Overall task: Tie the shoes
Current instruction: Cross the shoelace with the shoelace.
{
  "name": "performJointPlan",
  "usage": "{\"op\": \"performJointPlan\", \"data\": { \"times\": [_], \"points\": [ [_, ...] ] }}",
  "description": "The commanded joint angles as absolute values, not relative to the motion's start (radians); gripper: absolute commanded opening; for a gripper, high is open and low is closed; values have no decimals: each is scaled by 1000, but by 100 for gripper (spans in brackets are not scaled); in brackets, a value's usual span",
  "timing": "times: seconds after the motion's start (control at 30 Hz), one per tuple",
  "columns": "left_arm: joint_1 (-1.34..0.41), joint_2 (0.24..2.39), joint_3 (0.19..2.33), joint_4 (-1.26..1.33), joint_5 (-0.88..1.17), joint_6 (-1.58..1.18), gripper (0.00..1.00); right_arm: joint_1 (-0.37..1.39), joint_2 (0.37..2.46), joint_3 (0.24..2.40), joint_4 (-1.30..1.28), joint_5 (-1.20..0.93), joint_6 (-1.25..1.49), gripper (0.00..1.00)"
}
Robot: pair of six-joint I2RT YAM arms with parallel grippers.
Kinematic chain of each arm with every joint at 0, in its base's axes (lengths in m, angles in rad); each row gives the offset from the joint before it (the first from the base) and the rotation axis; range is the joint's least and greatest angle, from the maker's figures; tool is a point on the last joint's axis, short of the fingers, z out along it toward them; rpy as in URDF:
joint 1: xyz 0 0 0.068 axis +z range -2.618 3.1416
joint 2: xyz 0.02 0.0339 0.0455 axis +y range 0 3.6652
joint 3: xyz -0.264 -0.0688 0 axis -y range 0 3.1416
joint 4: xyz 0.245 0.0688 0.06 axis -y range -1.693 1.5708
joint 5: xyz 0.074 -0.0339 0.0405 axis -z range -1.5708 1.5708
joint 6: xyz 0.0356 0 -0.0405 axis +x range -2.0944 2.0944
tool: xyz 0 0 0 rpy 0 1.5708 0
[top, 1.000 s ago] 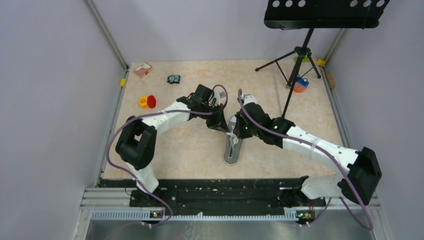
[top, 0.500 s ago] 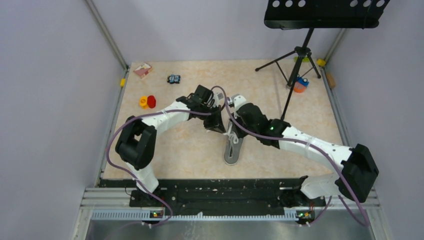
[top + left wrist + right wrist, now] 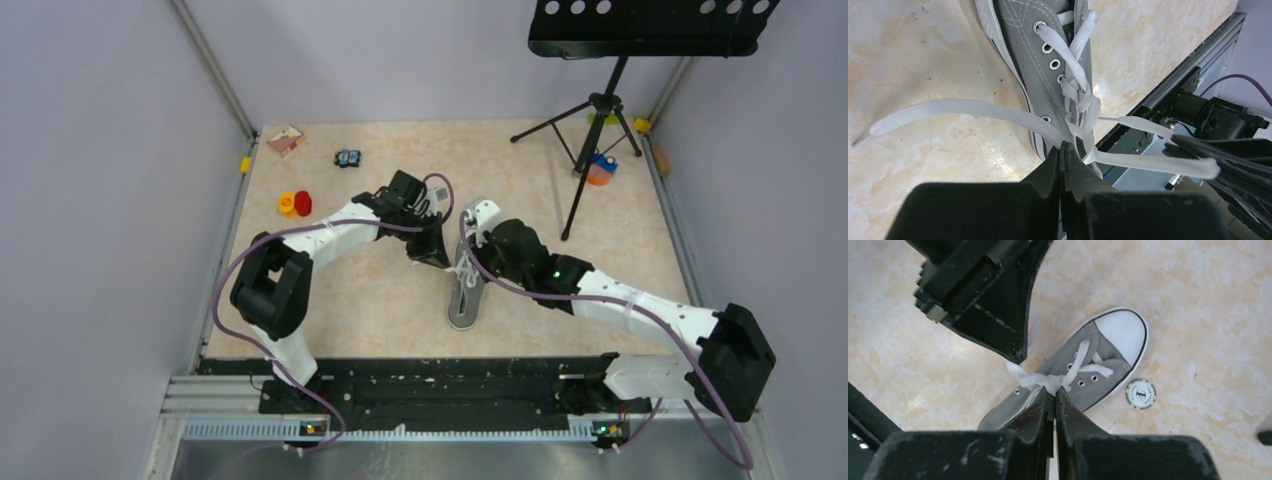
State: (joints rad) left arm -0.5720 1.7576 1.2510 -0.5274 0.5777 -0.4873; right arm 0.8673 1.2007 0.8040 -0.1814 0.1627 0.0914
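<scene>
The grey sneaker [image 3: 466, 298] lies mid-table with its white toe cap [image 3: 1122, 330] toward the back edge. It also shows in the left wrist view [image 3: 1048, 30]. My left gripper [image 3: 439, 257] is shut on the white laces [image 3: 1075, 80] at the crossing over the tongue [image 3: 1064, 146]. My right gripper [image 3: 474, 262] is shut on a lace strand away from the knot. One loose lace end [image 3: 923, 110] trails flat on the table. Another strand [image 3: 1148, 162] stretches to the right gripper's dark fingers [image 3: 1233, 150].
A poker chip [image 3: 1141, 393] lies beside the toe. A music stand tripod [image 3: 598, 110] and an orange object [image 3: 600, 172] stand at the back right. Yellow and red pieces [image 3: 295, 204], a pink box [image 3: 286, 139] and a small black item [image 3: 347, 158] lie at the back left.
The right arm turned its wrist almost in place, still at the laces. The left arm has hardly moved.
</scene>
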Motion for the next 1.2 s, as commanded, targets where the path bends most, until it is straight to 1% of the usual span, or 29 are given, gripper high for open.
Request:
{"op": "performJointPlan", "data": {
  "times": [0.0,0.1,0.37,0.43,0.53,0.67,0.87,1.13,1.17],
  "points": [
    [-572,1724,1289,-516,600,-479,0,860,1166,815,-68,137,74,0],
    [-572,1727,1289,-511,607,-484,0,859,1182,835,-112,127,80,0],
    [-572,1734,1287,-505,612,-488,0,859,1242,989,-414,214,107,0],
    [-572,1736,1288,-505,611,-488,0,859,1270,1039,-510,208,125,0],
    [-573,1735,1290,-501,605,-489,0,860,1308,1051,-571,176,173,0],
    [-572,1723,1283,-472,617,-501,0,858,1342,1005,-560,181,259,0],
    [-597,1755,1350,-528,601,-465,0,843,1357,937,-446,95,329,0],
    [-601,1761,1363,-536,607,-459,0,816,1374,899,-372,47,338,0],
    [-601,1762,1365,-535,608,-460,0,814,1375,895,-364,41,337,1]
  ]
}}
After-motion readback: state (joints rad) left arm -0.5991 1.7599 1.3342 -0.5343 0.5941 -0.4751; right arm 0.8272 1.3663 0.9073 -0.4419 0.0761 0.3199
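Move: Each closed gripper already holds a shoelace. The lace crossing over the shoe's tongue lies about 4 cm right, 1 cm back and 4 cm below my left hand. From my right hand it is some 2 cm ahead, 2 cm left and 8 cm down. From my right hand the poker chip sits about 5 cm ahead, 6 cm right, the toe cap roughly 14 cm straight ahead, and the heel opening some 5 cm back, 3 cm left. My right hand, still pinching its shoelace, first bobs near its place, then drops about 5 cm below its start and draws back a couple of centimetres, down towards the lacing, its fingers tipping some 20 degrees more downward. My left hand keeps its own grip steady until late, then lifts about 3 cm and shifts 2 cm right, over the shoe. ##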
